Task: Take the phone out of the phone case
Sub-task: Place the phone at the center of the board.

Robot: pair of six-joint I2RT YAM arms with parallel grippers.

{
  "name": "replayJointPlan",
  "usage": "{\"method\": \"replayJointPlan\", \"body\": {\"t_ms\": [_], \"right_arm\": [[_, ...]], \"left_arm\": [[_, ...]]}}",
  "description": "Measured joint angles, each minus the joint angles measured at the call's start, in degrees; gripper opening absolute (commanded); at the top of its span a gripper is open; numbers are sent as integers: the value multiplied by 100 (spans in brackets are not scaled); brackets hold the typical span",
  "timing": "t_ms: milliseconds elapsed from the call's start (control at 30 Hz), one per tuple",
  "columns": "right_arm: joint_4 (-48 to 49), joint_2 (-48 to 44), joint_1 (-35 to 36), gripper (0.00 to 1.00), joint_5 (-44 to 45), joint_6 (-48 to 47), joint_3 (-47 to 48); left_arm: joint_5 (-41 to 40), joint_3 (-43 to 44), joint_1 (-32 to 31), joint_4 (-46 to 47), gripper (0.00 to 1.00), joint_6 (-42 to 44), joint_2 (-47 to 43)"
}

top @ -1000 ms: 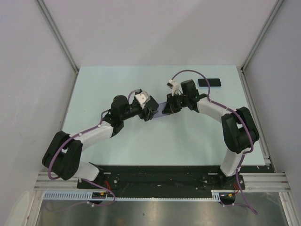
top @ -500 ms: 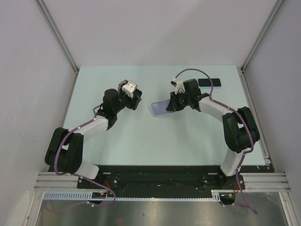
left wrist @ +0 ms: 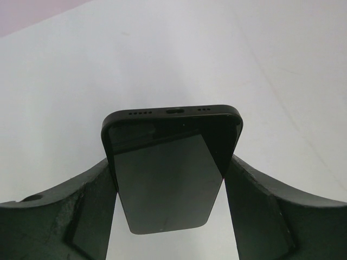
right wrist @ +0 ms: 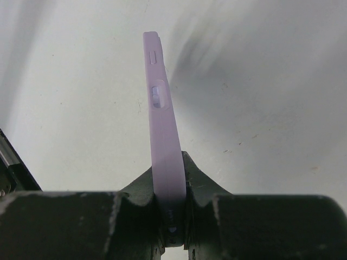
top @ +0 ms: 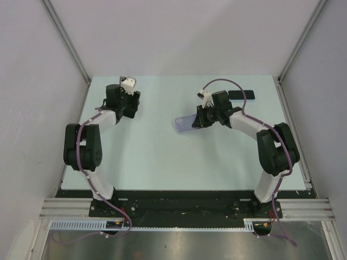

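Note:
The black phone sits bare between the fingers of my left gripper, which is shut across its width, with its port end pointing up towards the wrist camera. That left gripper is at the far left of the table. The phone case is lilac and empty. My right gripper is shut on one end of it and holds it edge-on. In the top view the phone case sticks out to the left of my right gripper, just above the table's middle.
A second dark phone with a blue edge lies flat at the back right of the pale table. Grey walls with metal rails close in the left, right and far sides.
My left arm has swung from the centre to the far left corner with the phone, pulling it away from the case. The right gripper has kept the case almost in place.

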Motion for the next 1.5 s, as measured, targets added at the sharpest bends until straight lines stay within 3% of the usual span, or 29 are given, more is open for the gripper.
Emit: {"method": "replayJointPlan", "body": {"t_ms": [400, 967, 1167, 1500], "right_arm": [[-4, 0, -17, 0, -2, 0, 0], [-4, -2, -39, 0, -9, 0, 0], [-7, -9, -55, 0, -42, 0, 0], [-7, -17, -55, 0, -57, 0, 0]], "left_arm": [[-87, 1550, 798, -1119, 22, -37, 1204], [-133, 3156, 938, -2632, 25, -46, 2168], [-138, 3495, 1054, -2905, 35, -61, 2361], [-225, 4028, 1119, -3296, 43, -13, 2688]]}}
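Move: The left hand already holds the phone. Its goal, open table at the far left, lies about 7 cm ahead, 12 cm left and some 11 cm below; from the right hand that spot is roughly 21 cm ahead and 53 cm left. The phone case in the right hand is about 34 cm right of the left hand and 15 cm back. The table's left edge is level with the left hand, some 27 cm left; the far edge is roughly 22 cm straight ahead. Leftward, with some forward and down, the left hand carries the phone about 11 cm towards the table's far left, farther from the case, quickly at first and then easing into a slow descent. It sinks some 6 cm in all, tipping the fingers about 20 degrees further down and turning a little counter-clockwise, its side grip unchanged. The right hand stays put, keeping its pinch on the case. ##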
